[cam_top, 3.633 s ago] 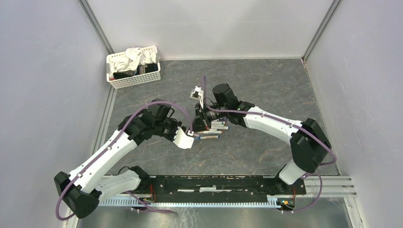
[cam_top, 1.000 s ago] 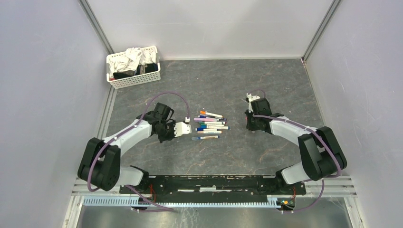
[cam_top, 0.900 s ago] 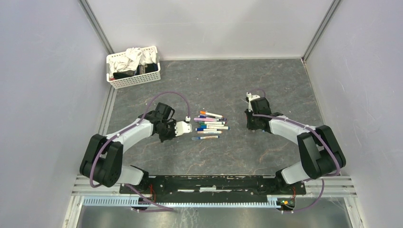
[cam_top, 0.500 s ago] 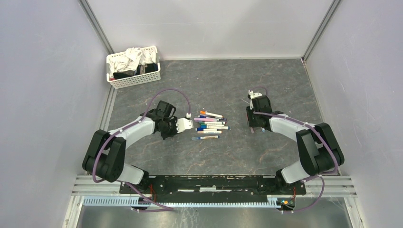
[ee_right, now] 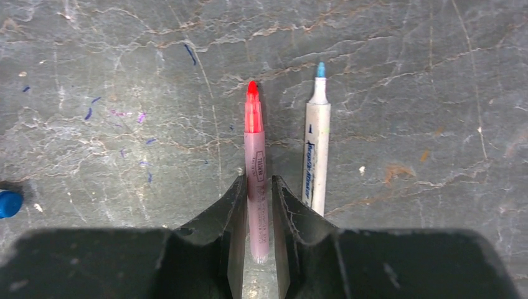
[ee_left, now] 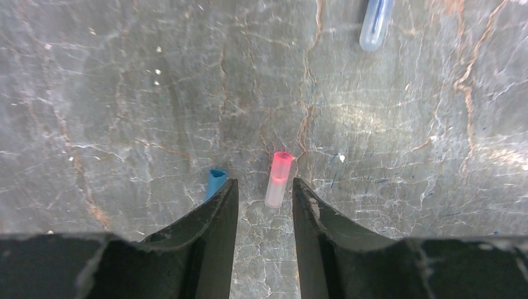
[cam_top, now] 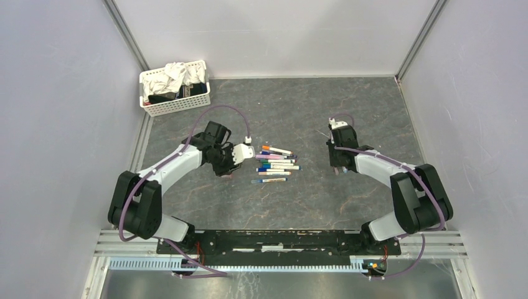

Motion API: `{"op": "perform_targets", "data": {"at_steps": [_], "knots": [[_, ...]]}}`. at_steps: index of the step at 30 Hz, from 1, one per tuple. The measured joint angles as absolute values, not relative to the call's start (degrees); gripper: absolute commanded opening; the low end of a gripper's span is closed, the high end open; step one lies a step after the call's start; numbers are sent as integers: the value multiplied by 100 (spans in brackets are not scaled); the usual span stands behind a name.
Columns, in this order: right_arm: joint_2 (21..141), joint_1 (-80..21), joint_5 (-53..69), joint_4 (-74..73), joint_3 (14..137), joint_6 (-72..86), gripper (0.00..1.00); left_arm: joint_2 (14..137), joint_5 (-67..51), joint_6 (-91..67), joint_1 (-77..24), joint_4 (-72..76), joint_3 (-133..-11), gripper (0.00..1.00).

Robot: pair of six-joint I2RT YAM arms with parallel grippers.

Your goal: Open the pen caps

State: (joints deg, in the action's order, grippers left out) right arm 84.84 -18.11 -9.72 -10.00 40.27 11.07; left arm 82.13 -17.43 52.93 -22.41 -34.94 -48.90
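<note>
A pink pen cap (ee_left: 278,179) lies on the table just beyond my left gripper (ee_left: 264,182), whose jaws stand open and empty. A blue pen cap (ee_left: 215,182) peeks out beside its left finger. My right gripper (ee_right: 256,180) straddles an uncapped pink pen (ee_right: 254,146) with a red tip that lies flat on the table; thin gaps show on both sides, so it is open. An uncapped white pen (ee_right: 315,143) lies beside it, and the blue end of another pen shows at the left edge. In the top view the left gripper (cam_top: 226,169) and right gripper (cam_top: 338,166) flank a row of capped pens (cam_top: 277,165).
A white basket (cam_top: 176,104) stuffed with cloths stands at the back left corner. The end of one pen from the row (ee_left: 376,25) shows at the top of the left wrist view. Walls close the table on the left, back and right.
My left gripper has opened, turned and shifted slightly toward the back; the pink cap now lies free. My right gripper has moved well to the right and its jaws have loosened around the pink pen.
</note>
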Motion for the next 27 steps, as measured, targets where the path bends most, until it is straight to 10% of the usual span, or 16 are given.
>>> {"op": "perform_targets", "data": {"at_steps": [15,27], "knots": [[8095,-1734,-1288,-1247,3968,1083,46,7824,-2008,4748,-2220,-4556,-6532,93],[8674,-2510,43,-1190,5487,572,56,7358,-1789,4202,-2040,-4777,-7251,100]]}}
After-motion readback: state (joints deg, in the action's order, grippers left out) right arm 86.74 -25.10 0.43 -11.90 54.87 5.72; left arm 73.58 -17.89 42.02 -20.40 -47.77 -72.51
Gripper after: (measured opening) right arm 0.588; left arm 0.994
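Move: The right hand's fingers straddle the pink pen, its middle about 1 cm below them; the uncapped white pen lies some 3 cm to its right and 1 cm farther out. The orange-ended pen, at the row's far edge, is about 20 cm left and 4 ahead. From the left hand that pen is some 17 cm right, 8 ahead and 4 below; the pink cap lies 4 cm below, 1 back and 1 left, the blue cap 3 ahead and 2 left. With the pink pen between its fingertips, the right hand pushes it nearly 2 cm right along the table towards the white pen, then opens, comes free and sweeps left, rising and reaching forward, about 11 cm left from there towards the pen row, turning some 20 degrees counter-clockwise. Meanwhile the left hand climbs away from the caps about 16 cm, drifting 4 cm forward and opening wide. ##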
